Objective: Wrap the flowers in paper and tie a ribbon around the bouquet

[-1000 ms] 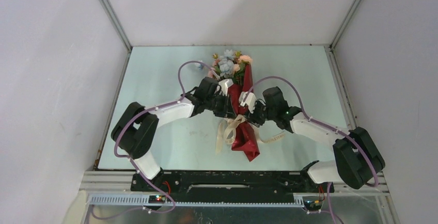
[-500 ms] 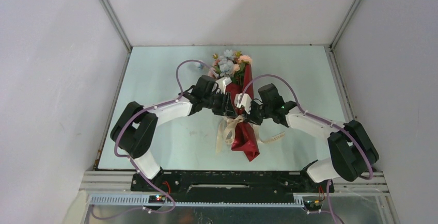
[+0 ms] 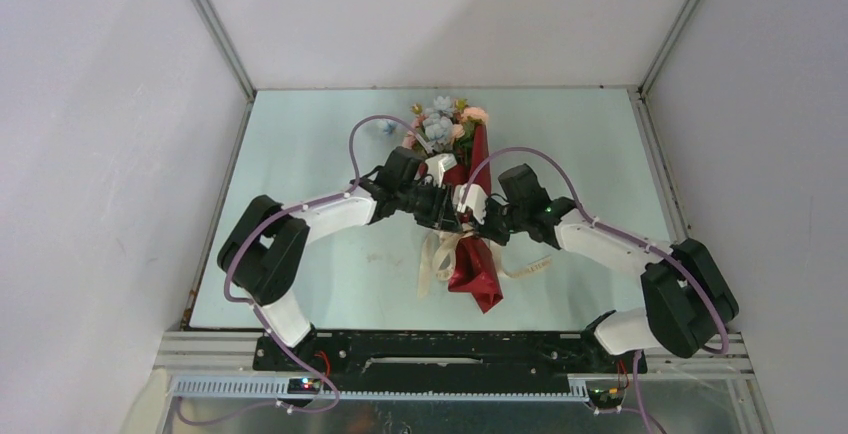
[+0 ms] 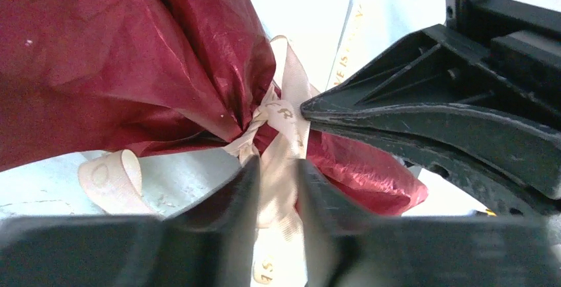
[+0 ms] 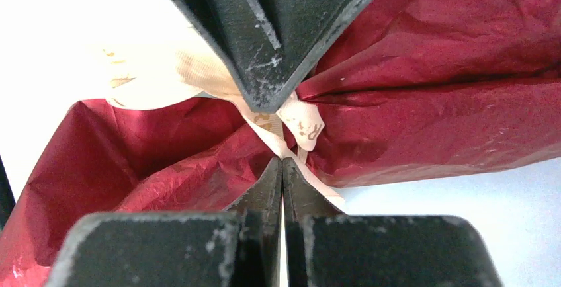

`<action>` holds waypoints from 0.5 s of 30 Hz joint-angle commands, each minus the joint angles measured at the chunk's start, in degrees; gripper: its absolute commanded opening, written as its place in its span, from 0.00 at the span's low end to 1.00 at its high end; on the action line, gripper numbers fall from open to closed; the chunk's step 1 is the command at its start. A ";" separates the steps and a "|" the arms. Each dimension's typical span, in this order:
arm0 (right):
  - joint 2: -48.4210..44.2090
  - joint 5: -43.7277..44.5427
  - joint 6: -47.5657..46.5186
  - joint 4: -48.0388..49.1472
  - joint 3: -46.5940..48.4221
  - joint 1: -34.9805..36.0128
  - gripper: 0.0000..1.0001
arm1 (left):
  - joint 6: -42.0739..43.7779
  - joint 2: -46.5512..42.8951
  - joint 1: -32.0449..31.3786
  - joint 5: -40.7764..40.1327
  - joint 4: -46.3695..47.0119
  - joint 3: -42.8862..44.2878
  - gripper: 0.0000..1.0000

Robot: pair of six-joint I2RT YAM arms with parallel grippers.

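Note:
The flowers (image 3: 440, 126) stick out of the far end of the red paper (image 3: 478, 274), which is bunched into a bouquet mid-table. The cream ribbon (image 3: 437, 254) is knotted around its waist, with loops trailing toward me. Both grippers meet at that knot. My left gripper (image 3: 450, 211) (image 4: 278, 168) is open, and a ribbon (image 4: 281, 141) tail runs loosely through the gap between its fingers. My right gripper (image 3: 472, 216) (image 5: 282, 161) is shut, its tips pinching a strand of ribbon (image 5: 301, 125) just below the knot against the paper (image 5: 430, 69).
The pale green table (image 3: 300, 154) is bounded by white walls on three sides. A printed ribbon tail (image 3: 530, 269) lies to the right of the bouquet. The arm bases and a black rail (image 3: 450, 349) sit along the near edge.
My right gripper has closed onto the ribbon at the knot and shifted slightly toward me. My left gripper's jaws have opened around the ribbon tail. The bouquet has stayed put.

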 commanded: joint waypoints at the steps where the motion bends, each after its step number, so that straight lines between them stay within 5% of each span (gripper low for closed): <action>1: -3.71 2.38 3.41 1.63 1.17 0.41 0.00 | 1.95 -0.75 -0.46 0.55 0.16 1.86 0.23; 3: -5.24 3.27 6.61 3.43 0.34 0.55 0.00 | 1.34 -0.97 -0.54 0.45 0.75 2.02 0.06; 5: -6.81 4.74 11.15 5.32 -0.58 0.98 0.00 | 0.65 -1.13 -0.55 0.56 1.64 2.23 0.01; 15: -9.96 8.09 29.94 10.32 -3.29 4.94 0.00 | -7.53 -3.12 -0.56 0.45 9.51 1.40 0.00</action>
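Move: The ribbon strand lies loosely between the left hand's open fingers, almost at the hand point, about 1 cm to its right and 1 cm below. The ribbon knot at the paper's waist is some 2 cm right, 1 cm ahead and 2 cm below that hand. The blossoms are about 22 cm ahead of the left hand. From the right hand, which already pinches another strand, the knot is about 2 cm left, 1 cm ahead and 2 cm below. The ribbon beside the knot is pinched by the left fingers as they shut fully, after which the left hand eases up and right by about 1 cm. The right hand, fingers still closed on its own strand, lifts that strand away from the knot by some 5 cm, mostly straight up, drifting a little left late on and swinging roughly 15 degrees clockwise as its fingertips tilt up. ##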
